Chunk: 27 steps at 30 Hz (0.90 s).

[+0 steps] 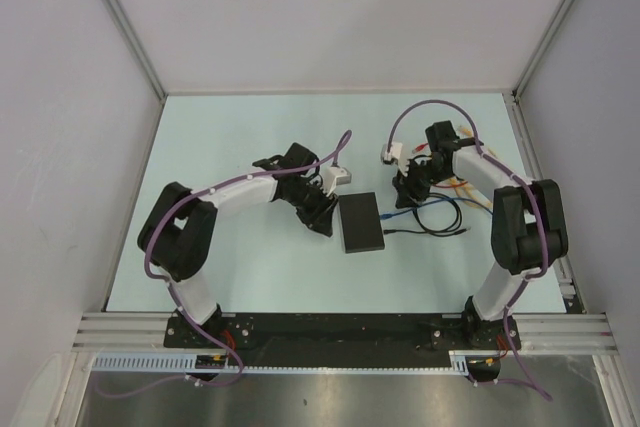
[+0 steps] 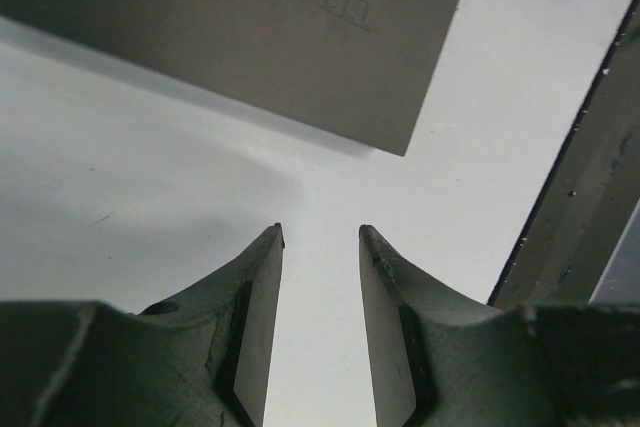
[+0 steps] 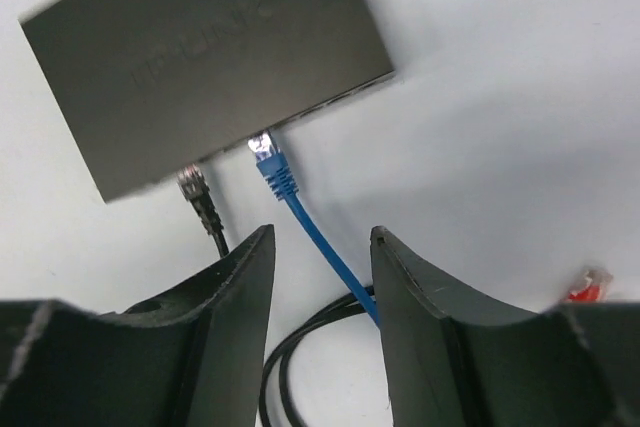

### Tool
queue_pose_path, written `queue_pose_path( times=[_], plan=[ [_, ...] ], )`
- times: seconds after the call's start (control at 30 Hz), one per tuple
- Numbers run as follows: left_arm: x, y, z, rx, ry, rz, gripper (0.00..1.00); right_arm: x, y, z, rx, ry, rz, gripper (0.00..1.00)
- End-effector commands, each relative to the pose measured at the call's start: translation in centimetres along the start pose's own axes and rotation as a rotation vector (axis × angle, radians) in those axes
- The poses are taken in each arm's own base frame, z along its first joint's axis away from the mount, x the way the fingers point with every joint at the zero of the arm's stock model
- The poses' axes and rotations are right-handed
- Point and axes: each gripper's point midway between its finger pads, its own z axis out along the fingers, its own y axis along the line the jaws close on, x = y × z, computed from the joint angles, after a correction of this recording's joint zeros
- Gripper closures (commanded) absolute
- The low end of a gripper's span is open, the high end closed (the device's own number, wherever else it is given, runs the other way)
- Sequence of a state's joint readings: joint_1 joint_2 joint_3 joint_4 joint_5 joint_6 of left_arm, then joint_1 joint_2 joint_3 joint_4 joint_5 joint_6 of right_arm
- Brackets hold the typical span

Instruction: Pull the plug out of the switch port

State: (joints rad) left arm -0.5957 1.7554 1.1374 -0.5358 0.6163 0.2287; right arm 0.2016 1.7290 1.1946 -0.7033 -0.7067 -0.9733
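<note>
The switch [image 1: 360,223] is a flat black box lying mid-table. It also shows in the right wrist view [image 3: 200,57] and in the left wrist view [image 2: 250,17]. A blue plug [image 3: 268,159] and a black plug [image 3: 195,187] meet its socket edge side by side. The blue cable [image 3: 325,247] runs back between my right fingers. My right gripper [image 3: 320,237] is open and empty, hovering just short of the plugs, to the switch's right [image 1: 408,190]. My left gripper [image 2: 320,232] is open and empty at the switch's left side [image 1: 318,212], not touching it.
The black cable [image 1: 440,217] lies in loops on the table right of the switch, under my right gripper [image 3: 300,357]. A small red-orange connector [image 3: 590,285] lies further right. A dark rail [image 2: 590,197] crosses the right of the left wrist view.
</note>
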Motion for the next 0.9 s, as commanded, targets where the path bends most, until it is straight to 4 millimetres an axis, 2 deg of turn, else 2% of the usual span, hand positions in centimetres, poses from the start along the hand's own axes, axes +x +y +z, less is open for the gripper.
queue_pose_path(
  times=[0.0, 0.23, 0.37, 0.5, 0.57, 0.67, 0.8, 0.87],
  plan=[
    [-2.2, -2.3, -0.5, 0.094, -0.076, 0.086, 0.58, 2.6, 1.1, 0.7, -0.089, 0.155, -0.173, 0.53],
    [-2.4, -1.8, -0.4, 0.075, -0.074, 0.073, 0.59, 3.5, 0.9, 2.2, -0.106, 0.232, -0.267, 0.51],
    [-2.2, -1.4, -0.6, 0.048, -0.076, 0.071, 0.59, 4.4, 1.3, 3.3, -0.132, 0.276, -0.269, 0.66],
    [-2.3, -1.1, -1.3, 0.024, -0.092, 0.080, 0.59, 4.8, 2.1, 4.2, -0.162, 0.296, -0.230, 0.76],
    [-2.4, -1.1, -1.5, 0.015, -0.097, 0.086, 0.59, 4.6, 2.2, 4.5, -0.149, 0.283, -0.168, 0.82],
    [-2.9, -1.1, -2.1, 0.004, -0.113, 0.093, 0.58, 4.1, 2.5, 4.8, -0.142, 0.260, -0.104, 0.86],
    [-3.5, -0.9, -2.8, -0.021, -0.126, 0.104, 0.59, 3.2, 4.2, 5.4, -0.161, 0.256, -0.025, 0.88],
    [-3.9, -1.1, -3.4, -0.033, -0.134, 0.129, 0.59, 2.5, 5.8, 5.8, -0.186, 0.258, 0.033, 0.89]
  ],
)
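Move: The blue plug sits in the switch's port about 3 cm back from the right gripper, 3 cm to its left and 6 cm below. At that same depth, the black plug is some 7 cm back and 2 cm left of the gripper, and the switch's middle 4 cm back and 8 cm left. From the left gripper the blue plug lies about 14 cm right, 4 cm ahead and 4 cm lower. Lower the right gripper nearly 6 cm while drawing it some 3 cm back, onto the blue cable just behind the plug's boot, steepening the fingers about 15 degrees and turning them slightly counter-clockwise. Close the half-open fingers from late in the descent to pinch the cable, easing slightly left at the end. Lift the left gripper about 2 cm, clear of the switch. ##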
